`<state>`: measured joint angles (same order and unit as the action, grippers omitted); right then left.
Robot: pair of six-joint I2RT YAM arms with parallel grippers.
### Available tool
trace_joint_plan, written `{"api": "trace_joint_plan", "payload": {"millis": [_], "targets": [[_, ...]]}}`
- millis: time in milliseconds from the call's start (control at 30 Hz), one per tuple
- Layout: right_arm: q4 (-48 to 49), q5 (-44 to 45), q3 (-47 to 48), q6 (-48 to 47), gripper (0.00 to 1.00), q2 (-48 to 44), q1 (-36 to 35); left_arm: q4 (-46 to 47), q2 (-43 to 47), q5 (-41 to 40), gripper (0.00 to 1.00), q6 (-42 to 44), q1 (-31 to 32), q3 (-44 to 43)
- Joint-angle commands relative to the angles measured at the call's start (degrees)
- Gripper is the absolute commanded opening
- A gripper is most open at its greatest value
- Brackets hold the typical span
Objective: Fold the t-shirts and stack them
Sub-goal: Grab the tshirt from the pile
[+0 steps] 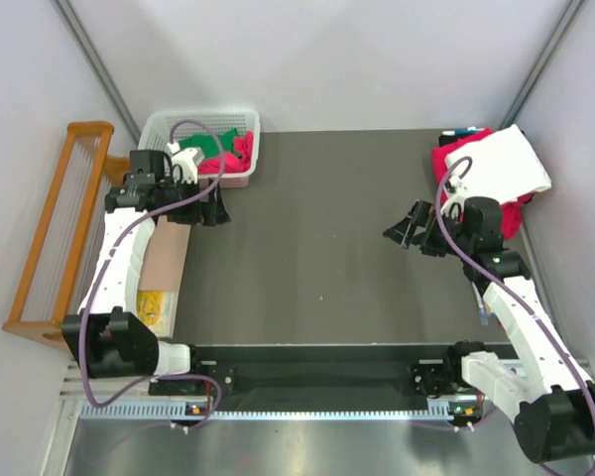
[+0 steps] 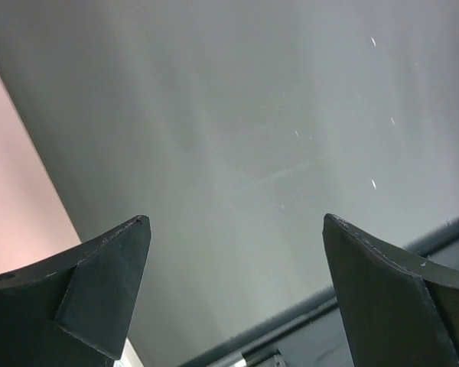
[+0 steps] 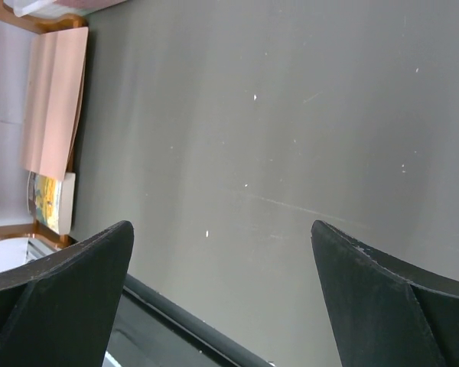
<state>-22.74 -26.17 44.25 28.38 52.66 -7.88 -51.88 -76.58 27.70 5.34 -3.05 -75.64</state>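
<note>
A bright green t-shirt (image 1: 219,142) and a crimson-pink cloth (image 1: 242,155) lie crumpled in the white lattice basket (image 1: 157,127) at the back left. At the back right a folded white t-shirt (image 1: 501,164) rests on a crimson-pink one (image 1: 514,215). My left gripper (image 1: 214,210) hangs open just in front of the basket, holding nothing; in the left wrist view its fingers (image 2: 236,218) stand wide over bare mat. My right gripper (image 1: 405,232) is open left of the folded pile, over bare mat (image 3: 222,223). No shirt shows in either wrist view.
A wooden rack (image 1: 64,228) stands along the left wall. A tan board (image 1: 165,254) and a yellow booklet (image 1: 151,307) lie beside the mat's left edge. Small pens (image 1: 460,132) sit behind the folded pile. The dark mat (image 1: 317,258) covers the middle.
</note>
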Motion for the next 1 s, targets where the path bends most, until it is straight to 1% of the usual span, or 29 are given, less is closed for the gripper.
{"api": "trace_joint_plan", "payload": {"millis": [0,67,100,167,200,267,300,367,400,500,767,867,967], "targets": [[2.1,0.8,0.7,0.7,1.00,-0.6,-1.5,8.4,-6.4,-4.1,0.99,-2.4,0.1,-8.3],[0.7,1.7,1.2,-0.2,1.00,-0.7,-1.6,8.2,-10.3,-5.7,0.99,-3.1,0.1,-12.9],[0.5,2.1,1.1,-0.3,1.00,-1.0,-1.7,7.8,-14.5,-7.2,0.99,-3.3,0.1,-17.7],[0.7,2.4,0.6,-0.2,1.00,-1.3,-1.7,7.8,-18.4,-8.3,0.99,-3.5,0.1,-22.3],[0.9,2.5,0.2,0.1,1.00,-1.8,-1.7,7.8,-22.3,-9.7,0.99,-3.8,0.0,-26.7],[0.9,2.5,-0.5,0.3,1.00,-2.0,-2.0,7.4,-26.4,-10.4,0.99,-4.2,0.1,-31.7],[0.7,2.6,-0.7,0.4,1.00,-2.2,-2.1,7.0,-30.3,-10.7,0.99,-4.5,0.1,-37.1],[0.5,2.9,-0.9,0.4,1.00,-2.4,-2.1,5.5,-34.5,-11.6,0.99,-4.6,0.1,-42.3],[0.4,2.9,-0.9,0.5,1.00,-2.7,-2.2,4.9,-38.3,-12.0,0.99,-4.6,0.1,-46.9],[0.2,3.1,-0.8,0.4,1.00,-3.4,-2.4,3.3,-44.3,-12.8,0.99,-4.5,0.1,-53.4],[-0.1,3.7,-0.7,1.0,1.00,-3.1,-3.0,5.4,-50.2,-13.4,0.99,-4.5,0.1,-53.5],[0.3,3.9,-0.7,1.4,1.00,-2.7,-3.3,5.1,-50.3,-12.9,0.98,-4.0,0.7,-51.4],[1.0,4.0,-0.8,1.6,1.00,-2.2,-3.7,6.3,-49.0,-13.9,0.98,-3.0,2.0,-47.5]]}}
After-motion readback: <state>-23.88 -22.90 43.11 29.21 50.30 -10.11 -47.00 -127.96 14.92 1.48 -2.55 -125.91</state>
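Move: The pile of t-shirts, green lying with red, is in the white basket, about 29 cm ahead of the left hand, 7 cm to its left and 14 cm lower; the basket's middle is some 29 cm ahead and 10 cm left. A pink board lies low on the left hand's left, roughly 14 cm over and 2 cm back. From the right hand the pile is about 33 cm ahead and 49 cm left. Bring the open left gripper quickly forward about 24 cm towards the t-shirts in the basket, drifting some 4 cm left and rising slightly on the way. Once over the basket's near side, stop reaching and sink about 8 cm towards the shirts, the wrist turning around 10 degrees counter-clockwise. Keep the fingers wide open. ##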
